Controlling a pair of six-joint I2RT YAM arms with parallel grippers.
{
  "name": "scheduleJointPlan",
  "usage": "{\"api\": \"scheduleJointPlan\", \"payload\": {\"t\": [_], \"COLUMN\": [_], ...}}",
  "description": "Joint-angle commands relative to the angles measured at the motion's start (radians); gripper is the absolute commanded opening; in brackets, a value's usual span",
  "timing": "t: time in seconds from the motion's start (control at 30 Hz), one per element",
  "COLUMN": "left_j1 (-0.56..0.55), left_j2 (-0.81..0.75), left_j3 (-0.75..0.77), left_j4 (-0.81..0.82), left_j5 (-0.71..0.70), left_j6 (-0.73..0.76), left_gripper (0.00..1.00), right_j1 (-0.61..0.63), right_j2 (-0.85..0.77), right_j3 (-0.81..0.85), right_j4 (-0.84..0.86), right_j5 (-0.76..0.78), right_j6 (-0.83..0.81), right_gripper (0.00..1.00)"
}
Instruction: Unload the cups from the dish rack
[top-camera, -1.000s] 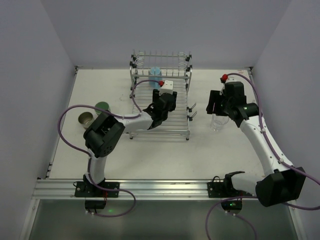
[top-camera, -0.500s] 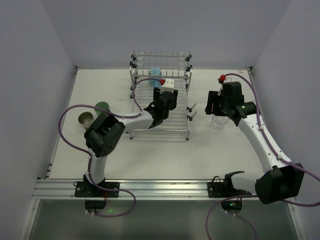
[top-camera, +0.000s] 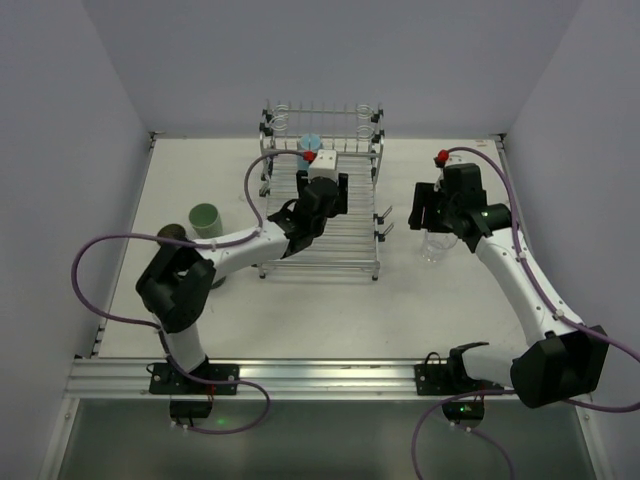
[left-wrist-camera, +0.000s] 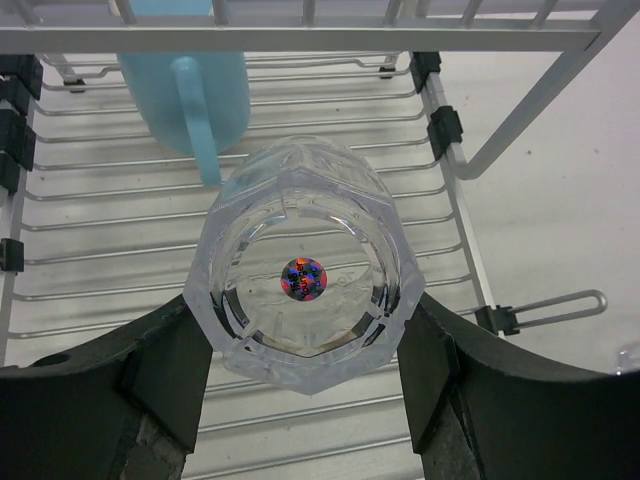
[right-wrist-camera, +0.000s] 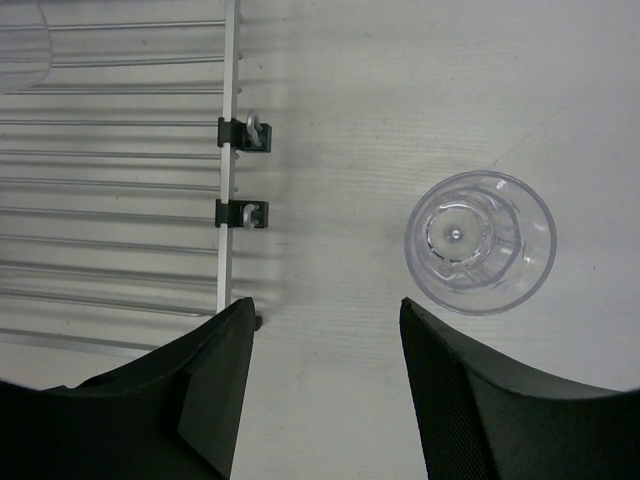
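Note:
The chrome dish rack (top-camera: 322, 252) stands at the table's middle back. A clear faceted tumbler (left-wrist-camera: 305, 275) is held above its slats (left-wrist-camera: 90, 232), with a light blue cup (left-wrist-camera: 185, 95) (top-camera: 310, 143) just behind it near the back rail. My left gripper (left-wrist-camera: 305, 325) (top-camera: 322, 190) reaches over the rack and is closed on the tumbler, its fingers (left-wrist-camera: 170, 370) gripping both sides. To the right of the rack, my right gripper (right-wrist-camera: 325, 330) (top-camera: 432, 215) hangs open and empty over bare table. A second clear tumbler (right-wrist-camera: 480, 242) (top-camera: 435, 246) stands just beyond its right finger.
A pale green cup (top-camera: 205, 218) and a dark cup (top-camera: 175, 233), half hidden by my left arm, stand on the table left of the rack. The rack's right edge (right-wrist-camera: 228, 200) with its two black clips lies close to my right gripper's left finger.
My left arm swung its elbow to the left, uncovering the green cup, and its gripper rose. The right arm barely shifted. Neither pair of jaws changed width.

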Motion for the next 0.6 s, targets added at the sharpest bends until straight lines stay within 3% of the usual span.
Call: {"api": "scheduleJointPlan", "payload": {"t": [0.0,0.47,0.57], "left_j1": [-0.004,-0.004,-0.004], "left_j2": [-0.109,-0.261,-0.286], "left_j3": [-0.009,-0.100,-0.104], "left_j4": [-0.025,-0.132,-0.155], "left_j5": [0.032,0.164,0.207], "left_j6": [-0.060,-0.146,-0.161], "left_gripper": [0.44,0.45,0.45], "right_j1": [0.007,0.025,0.025], "right_j2": [0.009,0.023,0.023], "right_j3": [0.017,0.028,0.033], "right_j4": [0.010,0.004,0.021], "right_j5": [-0.011,-0.030,-0.120], "right_j6": [-0.016,-0.022,-0.018], "right_gripper": [0.63,0.63,0.63]}}
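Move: The left hand already holds a clear glass just off the rack; the open right gripper waits some 23 cm to its right, 9 cm back and about level. From the left hand, the blue mug is about 10 cm ahead, 3 left and 8 below; the table glass is 28 cm right, 9 back and 11 below. From the right hand, the held glass is about 10 cm ahead, 23 left and slightly lower, and the table glass is 5 cm right, 2 ahead and 13 below. Keeping its grip on the clear glass, the left hand lifts about 3 cm while already drawing back, then keeps backing over the rack towards its front and away from the blue mug, some 5 cm in all, sinking barely a centimetre at the end as the wrist turns slightly clockwise, dips its fingers and lowers its left side. The right hand, empty and still open, hovers beside the rack and edges about a centimetre left, towards the glass coming its way. ##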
